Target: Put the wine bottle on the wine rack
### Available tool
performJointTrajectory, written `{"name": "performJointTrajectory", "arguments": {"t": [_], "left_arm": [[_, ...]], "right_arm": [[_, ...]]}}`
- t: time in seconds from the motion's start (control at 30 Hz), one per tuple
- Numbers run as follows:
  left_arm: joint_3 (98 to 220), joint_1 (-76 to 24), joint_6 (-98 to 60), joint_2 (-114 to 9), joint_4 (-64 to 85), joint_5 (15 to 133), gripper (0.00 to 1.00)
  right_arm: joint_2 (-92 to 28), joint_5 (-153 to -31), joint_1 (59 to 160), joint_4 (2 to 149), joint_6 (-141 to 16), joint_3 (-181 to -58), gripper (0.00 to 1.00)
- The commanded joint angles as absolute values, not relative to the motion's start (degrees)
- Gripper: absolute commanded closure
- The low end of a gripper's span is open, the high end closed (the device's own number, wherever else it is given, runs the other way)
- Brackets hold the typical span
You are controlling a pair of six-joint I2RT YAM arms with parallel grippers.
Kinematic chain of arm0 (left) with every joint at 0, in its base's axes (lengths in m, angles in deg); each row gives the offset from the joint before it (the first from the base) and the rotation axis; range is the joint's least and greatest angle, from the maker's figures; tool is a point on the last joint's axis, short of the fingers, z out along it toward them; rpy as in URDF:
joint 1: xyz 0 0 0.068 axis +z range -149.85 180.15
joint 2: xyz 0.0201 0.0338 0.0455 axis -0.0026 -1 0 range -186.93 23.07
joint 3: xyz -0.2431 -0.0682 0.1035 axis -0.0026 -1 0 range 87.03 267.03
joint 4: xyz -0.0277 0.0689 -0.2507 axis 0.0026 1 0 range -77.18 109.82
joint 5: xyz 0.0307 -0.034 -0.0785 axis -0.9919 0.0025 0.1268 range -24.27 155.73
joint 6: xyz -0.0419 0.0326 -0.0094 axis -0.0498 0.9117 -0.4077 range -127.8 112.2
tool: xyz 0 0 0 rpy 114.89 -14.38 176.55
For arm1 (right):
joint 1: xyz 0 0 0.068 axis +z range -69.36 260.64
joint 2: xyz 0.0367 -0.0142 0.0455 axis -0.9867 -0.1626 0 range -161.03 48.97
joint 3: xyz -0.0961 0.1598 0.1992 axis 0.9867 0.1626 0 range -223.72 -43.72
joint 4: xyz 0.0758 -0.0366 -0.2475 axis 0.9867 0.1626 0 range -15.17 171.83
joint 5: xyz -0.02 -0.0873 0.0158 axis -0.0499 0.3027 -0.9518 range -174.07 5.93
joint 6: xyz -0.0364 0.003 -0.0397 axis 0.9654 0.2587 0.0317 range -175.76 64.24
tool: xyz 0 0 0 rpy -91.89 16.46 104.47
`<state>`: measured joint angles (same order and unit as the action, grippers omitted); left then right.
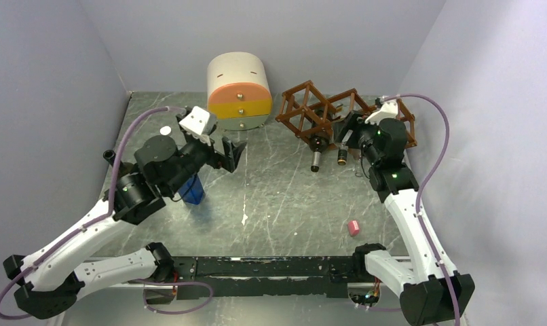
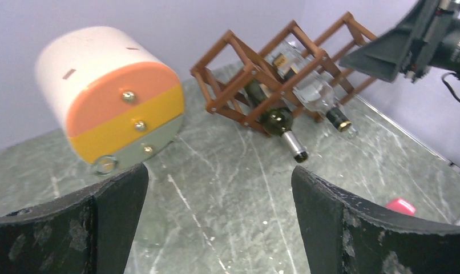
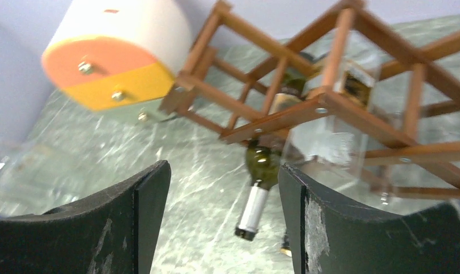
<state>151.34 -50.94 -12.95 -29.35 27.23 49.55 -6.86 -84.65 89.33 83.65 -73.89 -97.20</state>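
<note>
The reddish-brown wine rack (image 1: 325, 109) stands at the back right of the table. A dark green wine bottle (image 1: 316, 151) lies in one of its cells with its silver-capped neck pointing toward me. A clear glass bottle (image 1: 341, 153) lies in the cell beside it. In the left wrist view the wine rack (image 2: 239, 63) holds the green bottle (image 2: 280, 121) and the clear bottle (image 2: 316, 94). My right gripper (image 1: 344, 134) hovers just in front of the rack, open, with nothing between its fingers (image 3: 307, 228). My left gripper (image 1: 231, 153) is open and empty, left of the rack.
A cream-and-orange rounded drawer cabinet (image 1: 239, 92) stands at the back centre. A blue object (image 1: 193, 191) sits under my left arm. A small pink block (image 1: 353, 227) lies at the near right. Grey walls close in three sides.
</note>
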Motion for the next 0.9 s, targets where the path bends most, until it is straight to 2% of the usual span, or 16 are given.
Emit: {"name": "performJointTrajectory", "arguments": {"t": [0.0,0.13,0.33,0.5,0.63,0.77,0.87], "left_arm": [[153.8,-50.7,-9.2,-27.3,31.3,42.8,0.01],[155.5,-50.7,-9.5,-26.2,33.3,39.5,0.01],[158.0,-50.7,-8.3,-24.5,35.1,39.4,0.01],[159.6,-50.7,-6.3,-21.7,34.5,40.2,0.01],[161.4,-50.7,-4.3,-19.4,35.4,41.1,0.03],[161.8,-50.7,-4.1,-16.9,35.6,40.9,0.03],[160.7,-50.7,-4.1,-15.1,34.9,41.8,0.03]], "right_arm": [[-6.8,-102.1,89.6,84.5,-72.9,-99.0,0.29],[-6.5,-104.8,94.4,77.3,-75.5,-96.6,0.3],[-11.5,-93.8,111.2,70.6,-73.5,-96.3,0.3],[-20.0,-90.1,123.7,61.2,-70.9,-97.7,0.3],[-26.6,-84.7,133.8,48.7,-64.9,-97.6,0.17],[-34.8,-87.1,137.6,42.4,-62.6,-101.6,0.02],[-41.5,-87.1,140.4,41.1,-60.1,-106.9,0.0]]}}
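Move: The blue bottle stands about 46 cm to the right hand's left, some 6 cm back and 14 cm lower. From that hand, the stoppered flask is about 49 cm left, 1 cm ahead, and the open clear bottle 39 cm left, 4 cm ahead, both some 17 cm lower. From the left hand, the blue bottle lies 15 cm left, 5 cm ahead and 23 cm below. Right hand sweeps some 35 cm left towards the blue bottle, turning counter-clockwise, opening wide; left hand climbs leftward. ##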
